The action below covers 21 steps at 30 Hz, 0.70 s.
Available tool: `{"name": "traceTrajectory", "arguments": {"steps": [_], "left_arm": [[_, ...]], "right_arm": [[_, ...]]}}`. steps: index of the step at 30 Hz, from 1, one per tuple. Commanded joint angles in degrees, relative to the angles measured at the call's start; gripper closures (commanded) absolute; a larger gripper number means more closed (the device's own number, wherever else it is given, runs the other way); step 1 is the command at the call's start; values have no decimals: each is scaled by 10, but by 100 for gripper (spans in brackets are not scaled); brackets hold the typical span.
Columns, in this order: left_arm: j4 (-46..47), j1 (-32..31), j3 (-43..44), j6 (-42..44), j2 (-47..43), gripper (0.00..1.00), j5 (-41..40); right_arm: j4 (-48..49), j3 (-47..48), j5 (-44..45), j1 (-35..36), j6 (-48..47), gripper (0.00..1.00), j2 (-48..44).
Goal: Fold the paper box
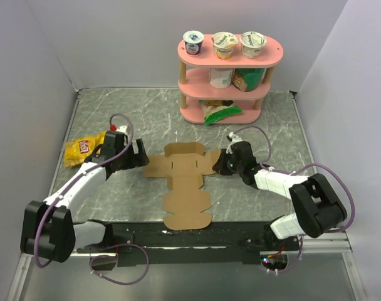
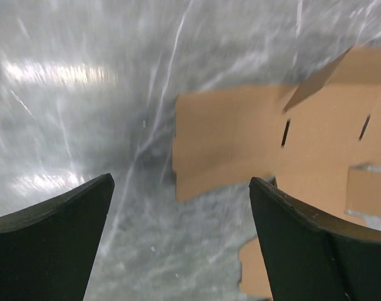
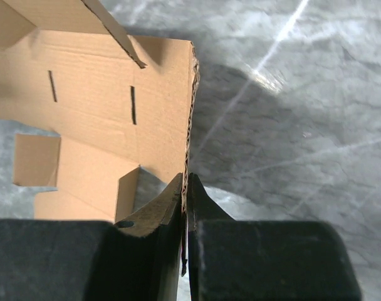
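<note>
The paper box [image 1: 184,179] is a flat brown cross-shaped cardboard sheet with flaps, lying mid-table. My right gripper [image 1: 220,164] is shut on its right flap; in the right wrist view the corrugated edge [image 3: 190,119] runs straight into the closed fingertips of that gripper [image 3: 185,182]. My left gripper [image 1: 142,157] stands wide open just left of the sheet's left flap, touching nothing. The left wrist view shows the paper box [image 2: 240,141] ahead of this open gripper [image 2: 181,185], with bare table between the black fingers [image 2: 59,232].
A yellow snack bag [image 1: 83,150] lies at the left, behind the left arm. A pink three-tier shelf [image 1: 228,75] with yogurt cups and packets stands at the back. Grey walls close in the marble table [image 1: 146,119] on three sides.
</note>
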Motion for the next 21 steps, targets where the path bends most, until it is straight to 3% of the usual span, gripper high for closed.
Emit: {"name": "traceTrajectory", "arguments": {"steps": [1, 4, 9, 18, 21], "left_arm": [[74, 49, -47, -69, -7, 4, 116], [127, 88, -82, -100, 10, 4, 190], [201, 104, -126, -140, 31, 3, 225], [300, 92, -125, -149, 120, 34, 253], [273, 62, -103, -130, 129, 52, 215]], "right_arm": [[47, -4, -13, 0, -4, 89, -7], [49, -4, -20, 0, -5, 89, -5], [63, -11, -28, 0, -1, 89, 1], [78, -4, -44, 0, 1, 88, 21], [78, -3, -44, 0, 2, 88, 26]]}}
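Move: The left side flap of the paper box lies about 5 cm to the right of my open left hand, 1 cm nearer me and some 8 cm below; the centre panel is 13 cm to the hand's right at almost the same depth, and the yellow chip bag 17 cm to its left and 6 cm farther out. My right hand still pinches the right side flap, whose middle is 3 cm to its left. From that hand the left flap is about 21 cm to the left, level in depth. I sink my left hand about 7 cm onto the outer edge of the box's left flap, first easing back a little, then drifting some 2 cm right while I roll the hand about 25 degrees, left side down. The fingers start wide and close roughly halfway around that edge. Meanwhile my right hand keeps its pinch on the right flap and shifts about 1.5 cm left, rising slightly. ##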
